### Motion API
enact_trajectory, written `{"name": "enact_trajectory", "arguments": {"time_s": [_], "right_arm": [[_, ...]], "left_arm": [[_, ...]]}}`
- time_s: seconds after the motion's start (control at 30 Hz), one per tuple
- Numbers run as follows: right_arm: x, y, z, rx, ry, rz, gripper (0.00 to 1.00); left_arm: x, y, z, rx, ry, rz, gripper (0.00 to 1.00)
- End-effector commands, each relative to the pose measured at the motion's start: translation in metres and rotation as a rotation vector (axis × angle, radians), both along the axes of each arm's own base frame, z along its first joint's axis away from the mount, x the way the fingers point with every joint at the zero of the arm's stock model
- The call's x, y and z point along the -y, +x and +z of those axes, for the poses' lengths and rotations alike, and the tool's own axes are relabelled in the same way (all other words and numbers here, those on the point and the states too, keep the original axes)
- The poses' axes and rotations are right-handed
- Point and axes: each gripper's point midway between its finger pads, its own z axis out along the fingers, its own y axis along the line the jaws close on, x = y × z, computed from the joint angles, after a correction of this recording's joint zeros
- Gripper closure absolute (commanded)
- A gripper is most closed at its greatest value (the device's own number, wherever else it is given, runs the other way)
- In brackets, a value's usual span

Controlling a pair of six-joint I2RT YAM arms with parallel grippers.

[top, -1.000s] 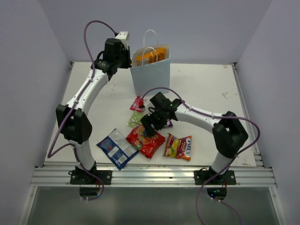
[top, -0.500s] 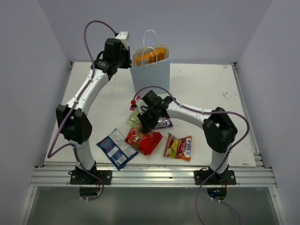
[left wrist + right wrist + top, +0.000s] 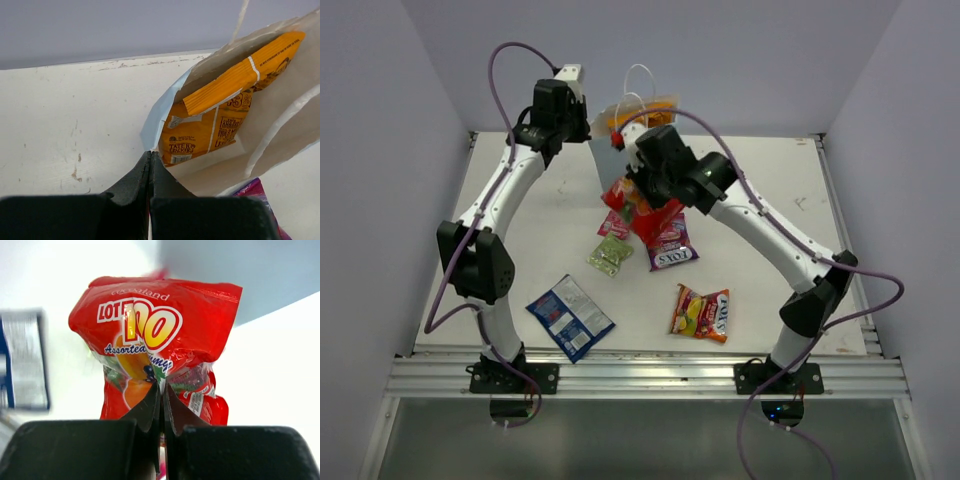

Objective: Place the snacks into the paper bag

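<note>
My right gripper (image 3: pixel 638 192) is shut on the red candy bag (image 3: pixel 642 210) (image 3: pixel 150 335) and holds it in the air just in front of the paper bag (image 3: pixel 604 125). My left gripper (image 3: pixel 151 156) is shut on the bag's near rim (image 3: pixel 156 122), and the mouth gapes open. The orange chip bag (image 3: pixel 210 125) (image 3: pixel 663 104) stands inside. On the table lie the purple packet (image 3: pixel 670 250), the pink sachet (image 3: pixel 613 226), the green sachet (image 3: pixel 610 255), the blue-white packet (image 3: pixel 570 317) and the yellow-red bag (image 3: pixel 702 313). My right arm hides part of the paper bag from above.
The white table (image 3: pixel 760 190) has raised rails along its left and right edges, and grey walls close in on three sides. The arm bases stand on the metal rail (image 3: pixel 640 375) at the near edge.
My right gripper shut on the red candy bag and lifted it from the near table up toward the paper bag. The left gripper shifted slightly with the bag's rim.
</note>
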Motion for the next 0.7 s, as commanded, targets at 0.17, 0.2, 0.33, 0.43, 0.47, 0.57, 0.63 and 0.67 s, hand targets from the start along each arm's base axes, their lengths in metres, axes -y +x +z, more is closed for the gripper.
{"name": "enact_trajectory", "arguments": {"time_s": [0.17, 0.2, 0.33, 0.43, 0.47, 0.57, 0.63, 0.67], "right_arm": [[0.056, 0.124, 0.202, 0.604, 0.277, -0.390, 1.00], [0.067, 0.138, 0.212, 0.631, 0.309, -0.437, 1.00], [0.072, 0.174, 0.262, 0.769, 0.498, -0.521, 1.00], [0.066, 0.186, 0.291, 0.872, 0.617, -0.536, 1.00], [0.065, 0.188, 0.307, 0.922, 0.669, -0.538, 1.00], [0.060, 0.199, 0.317, 0.968, 0.725, -0.528, 1.00], [0.052, 0.204, 0.314, 0.943, 0.769, -0.502, 1.00], [0.049, 0.207, 0.309, 0.919, 0.789, -0.497, 1.00]], "left_arm": [[-0.001, 0.011, 0.021, 0.062, -0.013, -0.005, 1.00], [0.000, 0.011, 0.022, 0.063, -0.017, -0.009, 1.00], [0.005, 0.010, 0.018, 0.049, -0.032, -0.028, 1.00], [0.008, 0.008, 0.016, 0.038, -0.046, -0.036, 1.00], [0.008, 0.008, 0.016, 0.034, -0.053, -0.037, 1.00], [0.012, 0.007, 0.014, 0.026, -0.068, -0.048, 1.00], [0.013, 0.006, 0.013, 0.023, -0.074, -0.051, 1.00], [0.014, 0.006, 0.013, 0.022, -0.077, -0.055, 1.00]]}}
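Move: Some 22 cm straight ahead of the right hand stands the paper bag, its middle perhaps 8 cm lower and its mouth roughly at the hand's height; the red gummy pouch is already in the right fingers. Down on the table, about 19 cm below, the purple pouch lies 4 cm ahead and 8 cm right, the pink packet 10 cm ahead and 4 cm left. From the left hand, the paper bag's middle is about 9 cm right, 1 cm ahead and 12 cm lower. Swinging the held red gummy pouch up and forward, the right hand climbs about 20 cm while reaching some 23 cm ahead, bowing to the right, then easing back left and sinking slightly over the paper bag's mouth. The wrist tips the fingers up some 40 degrees towards level and turns clockwise; the fingers keep their grip. The left hand stays, still pinching the bag's left rim. ##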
